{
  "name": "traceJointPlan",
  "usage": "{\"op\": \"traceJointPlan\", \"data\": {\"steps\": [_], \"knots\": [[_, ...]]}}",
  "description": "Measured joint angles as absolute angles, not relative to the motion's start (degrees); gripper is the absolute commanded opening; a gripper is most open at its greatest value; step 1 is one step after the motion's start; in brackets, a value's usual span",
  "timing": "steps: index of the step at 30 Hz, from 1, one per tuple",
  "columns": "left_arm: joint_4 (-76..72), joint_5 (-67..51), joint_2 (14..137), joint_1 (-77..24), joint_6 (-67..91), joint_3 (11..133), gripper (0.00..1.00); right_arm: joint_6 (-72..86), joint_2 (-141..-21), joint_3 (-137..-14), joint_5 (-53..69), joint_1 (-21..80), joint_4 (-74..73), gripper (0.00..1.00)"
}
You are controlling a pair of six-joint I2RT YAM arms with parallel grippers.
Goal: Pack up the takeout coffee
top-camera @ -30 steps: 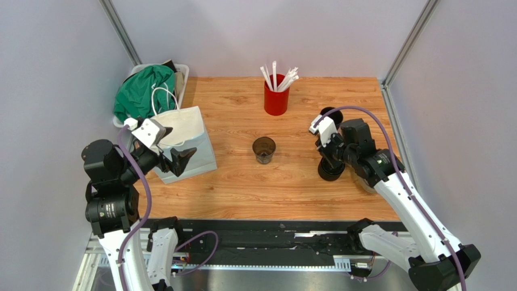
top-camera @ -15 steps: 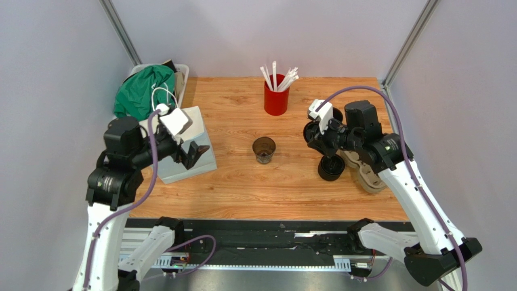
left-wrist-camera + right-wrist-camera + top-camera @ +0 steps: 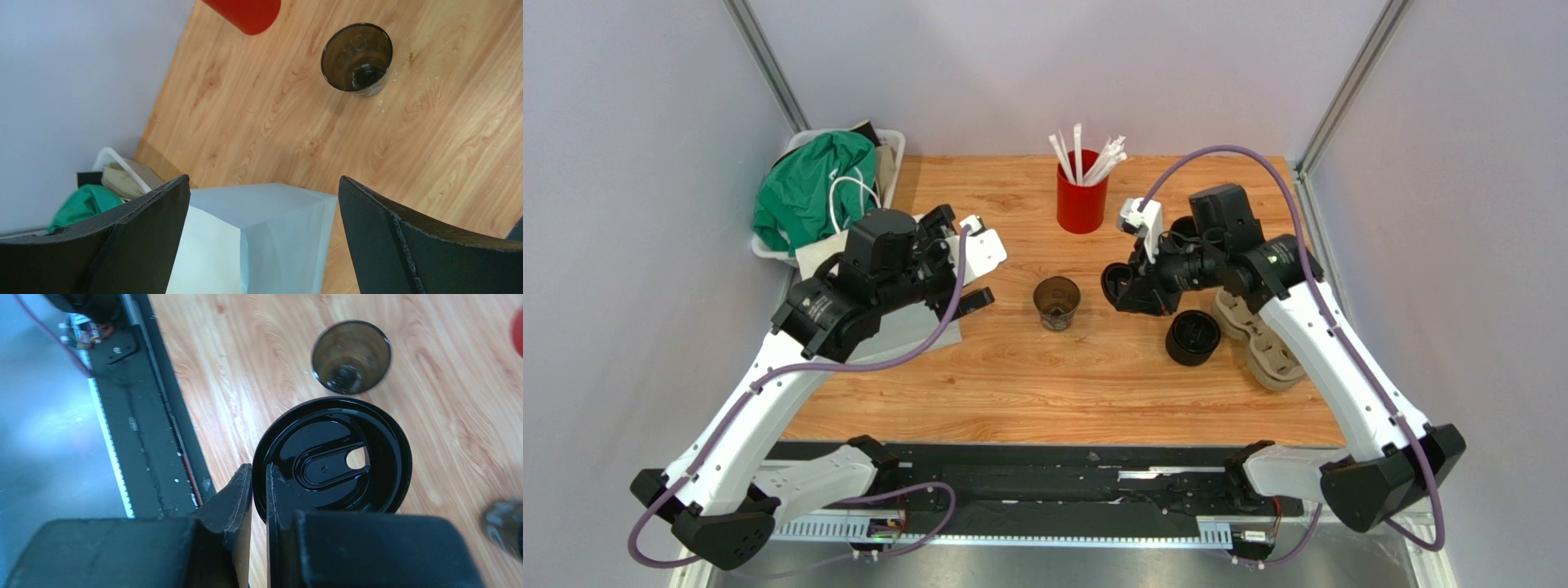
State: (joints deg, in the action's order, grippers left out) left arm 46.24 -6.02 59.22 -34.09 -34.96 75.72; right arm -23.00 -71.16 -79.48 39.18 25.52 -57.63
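A dark lidless takeout coffee cup (image 3: 1057, 301) stands mid-table; it also shows as the cup (image 3: 357, 58) in the left wrist view and the cup (image 3: 351, 356) in the right wrist view. My right gripper (image 3: 1136, 284) is shut on the rim of a round black lid (image 3: 331, 456), held on edge above the table just right of that cup. A stack of black lids (image 3: 1193, 337) stands further right. My left gripper (image 3: 261, 202) hangs open over the white paper bag (image 3: 264, 236), with nothing between its fingers.
A red cup of white straws (image 3: 1081, 196) stands at the back centre. The brown pulp carrier (image 3: 1265, 349) lies by the right edge, under the right arm. A white bin with green cloth (image 3: 817, 184) sits at the back left, behind the bag (image 3: 909, 328).
The right gripper rose from the stack of black lids with a lid and carried it left toward the centre cup. The left arm swung forward and right over the bag, staying open.
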Motion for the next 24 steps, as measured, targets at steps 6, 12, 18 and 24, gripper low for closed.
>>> {"op": "traceJointPlan", "data": {"steps": [6, 12, 18, 24], "knots": [[40.7, -5.7, 58.5, -37.5, -38.1, 74.0, 0.99, -24.5, -79.0, -85.3, 48.8, 25.5, -61.8, 0.1], [37.6, -11.5, 58.5, -39.4, -42.7, 70.7, 0.99, -28.3, -87.9, -93.6, 56.8, 25.5, -68.9, 0.1], [36.5, -19.1, 59.5, -39.9, -47.1, 67.1, 0.99, -32.5, -93.2, -98.1, 61.4, 25.5, -74.4, 0.09], [33.2, -27.2, 60.3, -40.4, -48.3, 65.8, 0.98, -34.7, -94.4, -98.2, 63.4, 25.5, -76.4, 0.1]]}}
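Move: The black lid pinched in the right gripper has its middle about 22 cm to the right of the open left gripper, level with it fore and aft and some 5 cm lower. The tinted cup stands about 13 cm right of the left hand, 1 cm ahead and 20 cm below; from the right hand it is 11 cm left, 5 cm ahead and 16 cm down. The lid stack is about 11 cm to the right hand's right, level with it and 18 cm below. Bring the wide-open left gripper to the right about 9 cm and back about 4 cm, over the table towards the held lid, swinging its fingers some 30 degrees clockwise to face the right gripper. Meanwhile carry the lid about 5 cm left with the right hand, keeping the rim pinched, roll its forward side down and turn counter-clockwise. ##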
